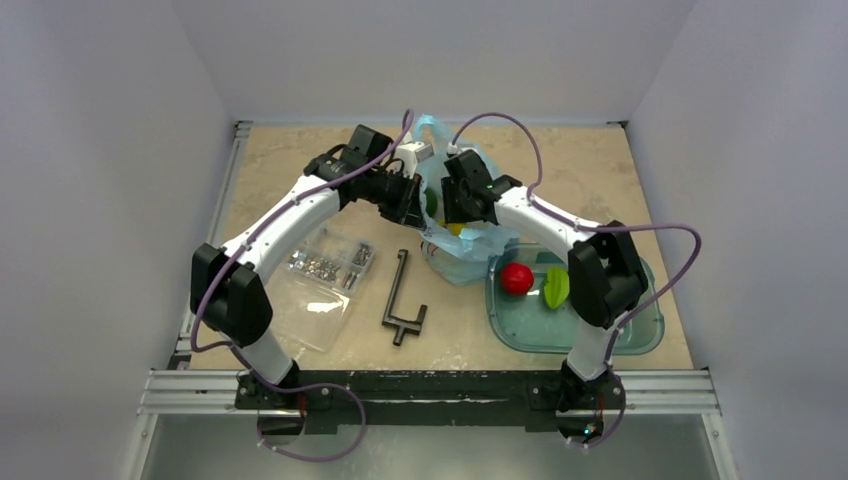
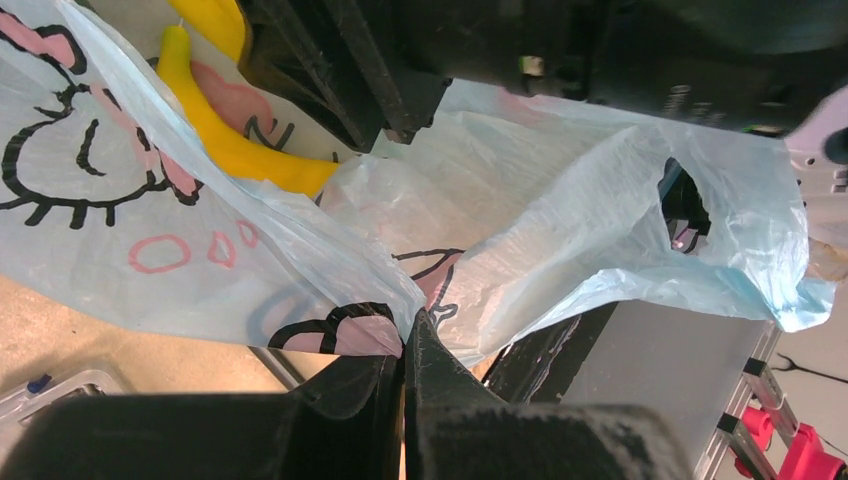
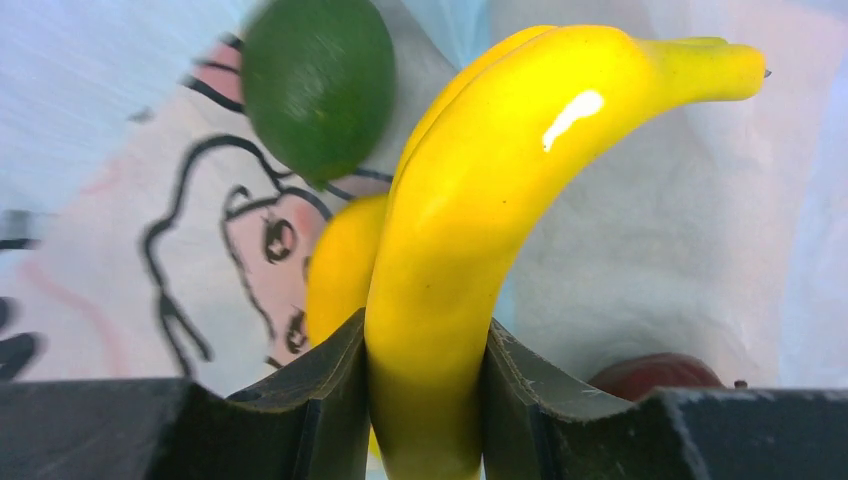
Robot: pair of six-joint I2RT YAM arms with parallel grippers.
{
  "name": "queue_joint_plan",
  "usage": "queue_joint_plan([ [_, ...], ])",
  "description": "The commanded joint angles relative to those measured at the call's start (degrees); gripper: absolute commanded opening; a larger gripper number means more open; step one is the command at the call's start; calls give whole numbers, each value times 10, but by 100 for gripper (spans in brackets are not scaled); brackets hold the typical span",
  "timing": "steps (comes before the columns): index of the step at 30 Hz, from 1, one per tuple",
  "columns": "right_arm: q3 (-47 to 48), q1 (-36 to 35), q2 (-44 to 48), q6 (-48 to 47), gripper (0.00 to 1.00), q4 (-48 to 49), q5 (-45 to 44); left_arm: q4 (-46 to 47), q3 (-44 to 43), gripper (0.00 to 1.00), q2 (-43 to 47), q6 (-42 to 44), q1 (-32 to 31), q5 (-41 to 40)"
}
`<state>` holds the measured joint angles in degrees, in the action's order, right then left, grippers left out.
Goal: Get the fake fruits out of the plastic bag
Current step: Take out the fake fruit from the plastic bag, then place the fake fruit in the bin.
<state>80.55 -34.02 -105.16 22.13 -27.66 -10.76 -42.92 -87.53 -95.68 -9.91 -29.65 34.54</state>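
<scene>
The light-blue plastic bag point(image 1: 468, 258) with a cartoon print lies at the table's middle back, both grippers at its mouth. My left gripper point(image 2: 412, 335) is shut on a fold of the plastic bag point(image 2: 600, 220) and holds its edge up. Inside the bag, my right gripper point(image 3: 425, 360) is shut on the yellow bananas point(image 3: 470, 230), a finger pressing each side. A green fruit point(image 3: 318, 85) lies behind them and a dark maroon fruit point(image 3: 655, 375) sits low right. The bananas point(image 2: 230, 150) also show through the bag in the left wrist view. A red apple point(image 1: 517, 278) and a green piece point(image 1: 556, 287) lie in the tray.
A teal tray point(image 1: 640, 330) sits at the front right under the right arm. A clear plastic compartment box of metal screws point(image 1: 325, 275) lies front left, with a black T-shaped tool point(image 1: 403, 300) beside it. White walls enclose the table.
</scene>
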Motion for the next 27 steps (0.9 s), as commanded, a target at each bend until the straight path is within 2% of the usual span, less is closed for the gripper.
queue_joint_plan([
  [1, 12, 0, 40, 0, 25, 83, 30, 12, -16, 0, -1, -2, 1, 16],
  [4, -9, 1, 68, 5, 17, 134, 51, 11, -16, 0, -1, 0, 0, 13],
  [12, -67, 4, 178, 33, 14, 240, 134, 9, -17, 0, -5, 0, 1, 11],
  [21, -75, 8, 282, 45, 9, 221, 161, 8, -17, 0, -7, 1, 1, 8],
  [27, -85, 8, 373, 5, 5, 113, 113, 0, -22, 0, -16, 6, 0, -1],
])
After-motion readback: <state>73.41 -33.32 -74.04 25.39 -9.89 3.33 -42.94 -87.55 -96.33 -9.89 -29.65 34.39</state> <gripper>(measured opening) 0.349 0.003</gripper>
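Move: The banana bunch is already in the right hand, inside the bag; the tray it is bound for has its middle roughly 24 cm to the right, 20 cm back and 8 cm below. In the tray the red fruit lies about 12 cm right and 16 cm back of this hand. Still in the bag, the dark green fruit sits some 5 cm left and 2 cm ahead, 5 cm down. From the left hand the tray is about 31 cm right, 12 cm back and 19 cm lower. The banana bunch, still gripped by the right fingers, is drawn up out of the bag's mouth some 24 cm, drifting a little forward and left at first, then back about 6 cm and slightly right again. The wrist swings up by about 40 degrees until the fingers point nearly level, forward and left. The left hand stays in place, keeping the bag's rim pinched. ##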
